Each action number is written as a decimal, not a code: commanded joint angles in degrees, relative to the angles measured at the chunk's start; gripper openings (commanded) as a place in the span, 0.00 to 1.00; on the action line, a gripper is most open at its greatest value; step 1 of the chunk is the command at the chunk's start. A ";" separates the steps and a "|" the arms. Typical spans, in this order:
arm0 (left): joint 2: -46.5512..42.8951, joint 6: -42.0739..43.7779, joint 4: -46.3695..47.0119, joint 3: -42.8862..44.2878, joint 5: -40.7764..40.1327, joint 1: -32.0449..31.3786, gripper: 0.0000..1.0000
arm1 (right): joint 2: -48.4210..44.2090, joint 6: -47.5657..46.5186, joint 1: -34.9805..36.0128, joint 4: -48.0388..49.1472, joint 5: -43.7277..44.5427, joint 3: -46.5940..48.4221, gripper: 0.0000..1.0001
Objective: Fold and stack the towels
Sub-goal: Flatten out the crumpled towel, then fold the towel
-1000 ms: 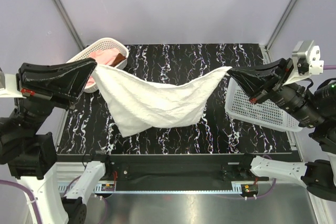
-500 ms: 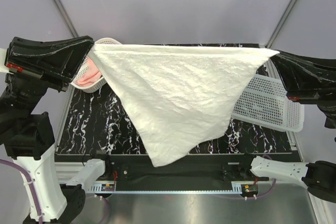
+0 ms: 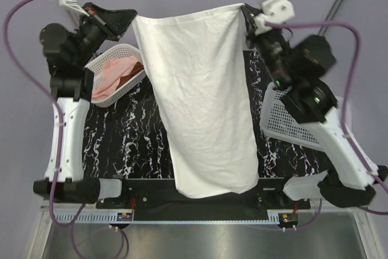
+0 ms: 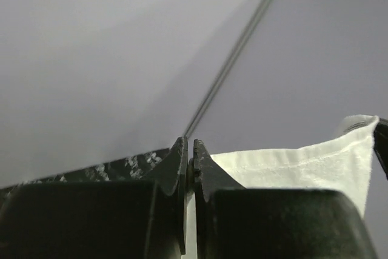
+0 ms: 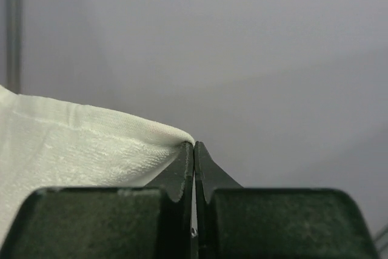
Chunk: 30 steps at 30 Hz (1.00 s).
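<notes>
The cream-white towel (image 3: 203, 101) hangs spread out as a tall sheet above the black marbled table (image 3: 121, 141). My left gripper (image 3: 132, 16) is shut on its top left corner and my right gripper (image 3: 244, 8) is shut on its top right corner, both raised high at the far side. In the left wrist view the gripper (image 4: 189, 150) pinches cloth, with the towel edge (image 4: 291, 165) stretching right. In the right wrist view the gripper (image 5: 194, 148) pinches the towel corner (image 5: 79, 147). The pale pink towel (image 3: 111, 74) and a bit of the rust-brown towel (image 3: 137, 67) lie in the left basket.
A white lattice basket (image 3: 102, 98) stands at the far left of the table. A second white lattice basket (image 3: 285, 125) sits at the right edge, partly under the right arm. The hanging towel hides the table's middle.
Both arms have swung toward the far side. The cream-white towel went from a sagging, then diagonal drape to hanging straight down from its two top corners.
</notes>
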 commanded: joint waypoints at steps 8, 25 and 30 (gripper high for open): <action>28.09 11.25 4.55 8.73 -3.99 0.05 0.00 | 28.57 19.16 -28.92 1.12 -24.14 7.41 0.00; 52.59 21.17 6.22 22.65 1.11 -0.30 0.00 | 55.86 26.12 -40.89 10.80 -44.30 17.80 0.00; 47.05 26.88 5.09 13.07 1.46 -1.36 0.00 | 49.36 25.15 -40.97 10.62 -44.13 4.89 0.00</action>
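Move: Between the two hands the towel hangs spread by its top corners, some 60 cm above the table, whose bare far edge it is being carried towards. From the left hand, the middle of that edge lies about 34 cm ahead, 15 cm right; from the right hand, 39 cm ahead and 12 cm left. The towel basket is some 17 cm ahead and 20 cm left of the left hand; the empty basket 3 cm ahead and 33 cm right of the right hand. Swinging the towel out and down together, both arms sweep towards the table's far edge, the left some 30 cm forward and about as far down, the right nearer 40 cm each way; the forward reach runs out first and they finish by sinking. The fingers stay shut on the corners while both hands tip downward, the right more steeply. ##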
